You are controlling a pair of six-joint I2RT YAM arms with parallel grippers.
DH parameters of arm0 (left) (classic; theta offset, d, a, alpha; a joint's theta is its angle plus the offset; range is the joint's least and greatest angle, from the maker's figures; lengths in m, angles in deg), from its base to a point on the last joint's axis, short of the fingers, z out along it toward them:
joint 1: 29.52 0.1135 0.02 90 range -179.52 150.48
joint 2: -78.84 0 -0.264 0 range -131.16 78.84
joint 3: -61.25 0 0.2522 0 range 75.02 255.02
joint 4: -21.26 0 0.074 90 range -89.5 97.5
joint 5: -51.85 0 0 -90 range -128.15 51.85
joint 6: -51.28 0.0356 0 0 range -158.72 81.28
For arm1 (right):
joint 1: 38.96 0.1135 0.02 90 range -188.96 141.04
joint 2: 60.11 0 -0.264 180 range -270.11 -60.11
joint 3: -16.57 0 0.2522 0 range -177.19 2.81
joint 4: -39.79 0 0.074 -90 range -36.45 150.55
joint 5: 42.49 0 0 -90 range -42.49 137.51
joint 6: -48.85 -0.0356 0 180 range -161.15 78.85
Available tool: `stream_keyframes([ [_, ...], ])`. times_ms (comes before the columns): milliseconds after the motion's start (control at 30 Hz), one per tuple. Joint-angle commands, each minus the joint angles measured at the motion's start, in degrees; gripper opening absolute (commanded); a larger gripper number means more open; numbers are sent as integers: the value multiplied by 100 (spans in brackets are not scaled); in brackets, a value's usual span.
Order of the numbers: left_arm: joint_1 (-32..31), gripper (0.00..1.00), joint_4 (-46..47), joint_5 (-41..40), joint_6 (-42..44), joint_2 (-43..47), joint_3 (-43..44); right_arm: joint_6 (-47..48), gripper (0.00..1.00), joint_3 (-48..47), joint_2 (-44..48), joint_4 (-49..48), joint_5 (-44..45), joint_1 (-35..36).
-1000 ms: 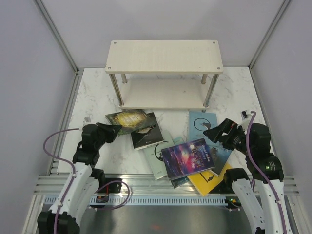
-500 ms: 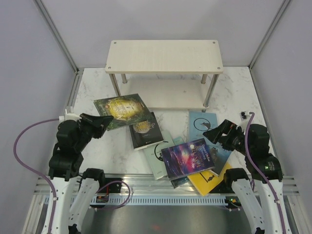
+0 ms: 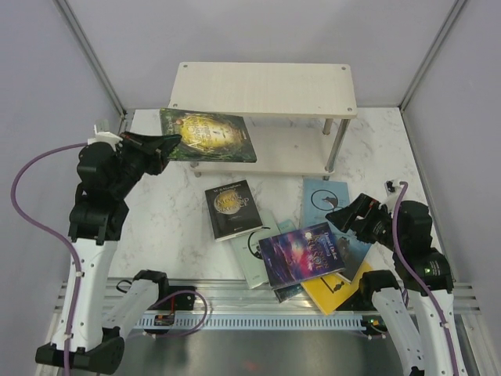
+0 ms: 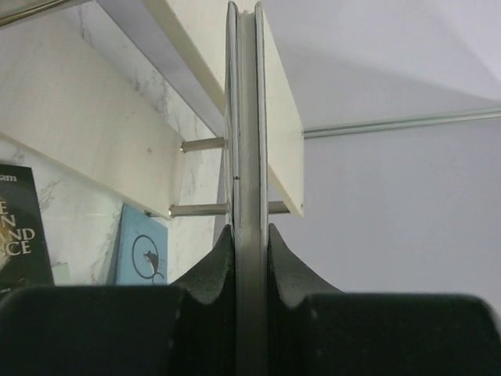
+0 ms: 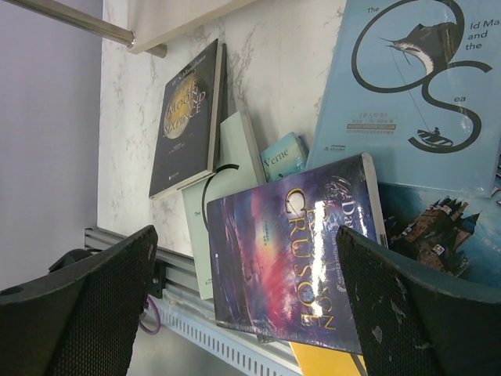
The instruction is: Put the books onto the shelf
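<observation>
My left gripper [image 3: 162,146] is shut on the near edge of the dark green-gold book [image 3: 210,135], holding it flat in the air at the left end of the shelf [image 3: 266,88], at least as high as the top board. In the left wrist view the book's edge [image 4: 246,117] runs up from the gripper [image 4: 249,251], with the shelf's top board [image 4: 280,133] just beside it. My right gripper [image 3: 344,213] hangs open over the pile, empty. Between its fingers [image 5: 117,274] shows the purple galaxy book [image 5: 290,258].
On the marble lie the black book [image 3: 233,207], a pale one with a black swirl [image 3: 254,251], the pale blue book [image 3: 325,200], the galaxy book [image 3: 301,252] and a yellow one [image 3: 333,290] under it. A metal rail [image 3: 235,294] runs along the near edge.
The left arm has lifted the green-gold book off the table and carried it up and back to the shelf's left end. The right arm has not moved.
</observation>
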Motion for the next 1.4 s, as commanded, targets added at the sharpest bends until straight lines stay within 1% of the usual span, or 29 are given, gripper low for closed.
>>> stream_keyframes([
  [0,18,2,2345,-348,-1151,-227,685,38,98,40,23,-6,6,43],
  [33,18,2,2363,-348,-1248,-437,947,47,98,31,23,3,6,61],
  [133,18,2,2459,-331,-1459,-684,1422,135,98,-74,-12,73,41,96],
  [233,18,2,2442,-356,-1583,-887,1722,223,98,-153,-47,134,120,131],
  [333,18,2,2468,-575,-1671,-922,1689,232,98,-145,-73,126,147,166],
  [400,18,2,2626,-673,-1890,-931,1600,205,98,-136,-91,134,147,184],
  [500,18,2,2496,-1032,-1821,-1001,1644,205,98,-110,-91,135,147,219],
  [600,-61,2,2486,-1840,-1873,-1045,1487,188,98,-40,-100,108,138,254],
  [633,-166,2,2495,-2277,-1873,-1063,1468,170,98,-22,-117,100,147,263],
  [700,-342,2,2495,-2736,-1768,-1255,1512,170,98,-22,-178,91,147,272],
  [733,-543,2,2495,-3165,-1681,-1361,1530,187,98,-57,-196,91,156,281],
  [800,-781,2,2495,-3580,-1584,-1563,1661,214,98,-83,-240,99,182,281],
  [867,-1194,2,2495,-4335,-1461,-1888,1714,223,98,-110,-310,99,226,281],
  [900,-1517,2,2486,-4991,-1452,-1985,1740,223,98,-118,-337,99,235,281],
  [1000,-1854,2,2469,-5838,-1522,-2354,1776,258,98,-145,-442,91,296,289],
  [1033,-1968,2,2477,-6250,-1574,-2503,1784,249,98,-188,-469,91,305,281],
  [1167,-2127,2,2442,-6947,-1768,-2776,1828,346,98,-347,-644,196,331,289],
  [1300,-2407,2,2381,-7991,-1137,-2978,2074,469,98,-522,-864,301,314,307],
  [1367,-2469,4,2346,-8187,-969,-3031,2101,504,98,-558,-917,337,323,360],
])
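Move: The left gripper, still holding the gold-and-black book out in front of the shelf, has the left end of the top board about 18 cm ahead, some 4 cm to the right and roughly level with it. The lower board's middle is about 14 cm ahead, 21 cm right and 28 cm down; the black book is some 14 cm right, 2 cm back and 32 cm below. From the right gripper, that top-board end is about 32 cm ahead, 45 cm left and 18 cm up. Keep the left gripper pinched on the book's edge: nudge it forward a little, then raise it about 15 cm in front of the top board. Carry the book forward over the board's left end and bring it back down to nearly its starting height, swinging the wrist some 45 degrees counter-clockwise, mostly during the forward carry and descent. ##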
